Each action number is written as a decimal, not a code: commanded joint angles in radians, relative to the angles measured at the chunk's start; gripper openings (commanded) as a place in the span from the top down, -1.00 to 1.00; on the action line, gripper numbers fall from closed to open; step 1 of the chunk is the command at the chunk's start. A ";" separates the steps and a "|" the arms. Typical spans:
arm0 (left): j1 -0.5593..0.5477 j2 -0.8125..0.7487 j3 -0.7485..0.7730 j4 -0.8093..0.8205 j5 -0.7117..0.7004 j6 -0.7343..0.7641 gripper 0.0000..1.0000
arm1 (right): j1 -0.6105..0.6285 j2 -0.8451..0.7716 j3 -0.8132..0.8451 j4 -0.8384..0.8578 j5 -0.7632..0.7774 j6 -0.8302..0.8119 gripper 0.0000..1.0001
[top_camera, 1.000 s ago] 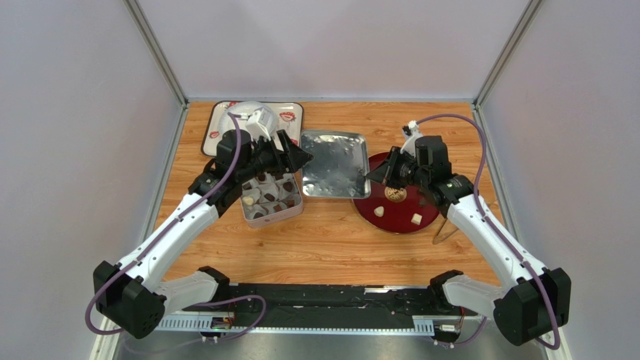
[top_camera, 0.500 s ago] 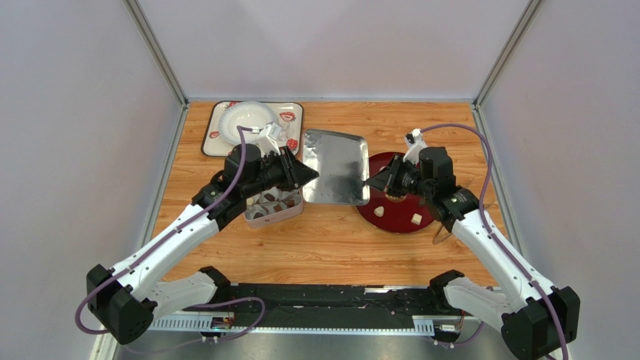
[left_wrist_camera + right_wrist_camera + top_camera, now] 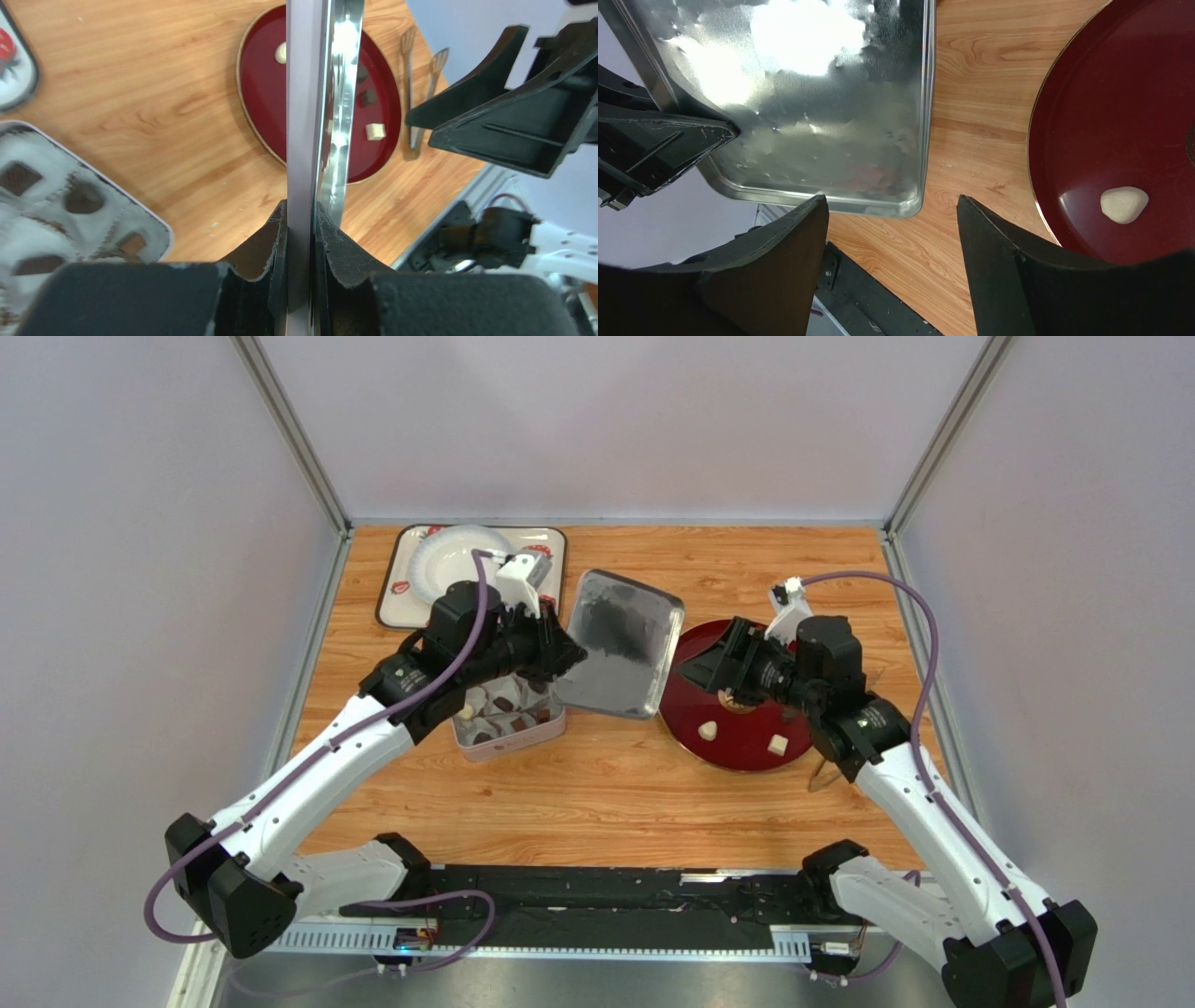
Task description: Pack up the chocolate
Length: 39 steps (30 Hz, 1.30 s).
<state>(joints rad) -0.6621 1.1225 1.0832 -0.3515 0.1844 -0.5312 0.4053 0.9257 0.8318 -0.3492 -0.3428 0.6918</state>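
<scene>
The silver tin lid (image 3: 617, 641) hangs tilted above the table, and my left gripper (image 3: 561, 655) is shut on its left rim. In the left wrist view the lid (image 3: 309, 105) runs edge-on between the closed pads of the left gripper (image 3: 300, 210). Below it stands the tin (image 3: 508, 725) with chocolate (image 3: 20, 177) in grey paper cups. More chocolate (image 3: 710, 731) lies on the red plate (image 3: 744, 749), including a cream piece (image 3: 1123, 204). My right gripper (image 3: 892, 231) is open and holds nothing, just off the lid's right corner (image 3: 906, 196).
A white plate on a patterned tray (image 3: 407, 567) sits at the back left. Metal tongs (image 3: 828, 770) lie right of the red plate, also visible from the left wrist as tongs (image 3: 414, 84). Grey walls enclose the table on three sides.
My left gripper shut on the lid's left rim. My right gripper let go of the lid's right edge, opened and drew back a little to the right.
</scene>
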 commanded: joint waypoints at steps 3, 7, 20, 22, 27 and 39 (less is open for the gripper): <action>-0.051 0.029 0.127 -0.073 -0.115 0.379 0.74 | 0.010 -0.025 0.101 -0.005 -0.031 0.015 -0.49; -0.096 0.051 0.153 -0.098 -0.230 0.519 0.74 | 0.030 -0.030 0.139 -0.002 -0.039 -0.006 -0.51; -0.269 0.023 0.021 0.127 -0.568 0.942 0.73 | 0.030 -0.016 0.253 -0.050 0.033 0.110 -0.64; -0.297 0.022 -0.003 0.169 -0.602 0.988 0.73 | 0.030 0.001 0.259 -0.066 0.050 0.143 -0.65; -0.379 0.023 -0.083 0.313 -0.703 1.122 0.73 | 0.030 0.041 0.270 -0.091 0.079 0.248 -0.68; -0.505 0.043 -0.193 0.566 -0.821 1.307 0.70 | 0.023 0.165 0.311 -0.148 0.127 0.371 -0.79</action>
<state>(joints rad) -1.1374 1.1744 0.9009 0.0620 -0.5854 0.6895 0.4297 1.0523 1.0882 -0.4946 -0.2237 1.0122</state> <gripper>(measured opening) 0.201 0.897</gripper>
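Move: Chocolate box: about 13 cm to the left of the left hand, 4 cm ahead and 20 cm below; the lid already in its fingers has its middle some 7 cm to the right and 2 cm ahead. From the empty right hand, the lid's middle is roughly 9 cm left, 3 cm ahead and about level, the box 30 cm left and 4 cm ahead, and the red plate's middle 11 cm right, 5 cm ahead, both some 18 cm lower. Rolling about its own finger line by some 80 degrees, clockwise looking along the fingers, the left hand keeps its pinch on the lid's edge and otherwise stays within about 3 cm of its place. The right hand, empty, rises about 8 cm beside the lid's free side, then sinks some 3 cm while easing forward nearly as far, tipping down and turning slightly clockwise, its fingers opening wider. ##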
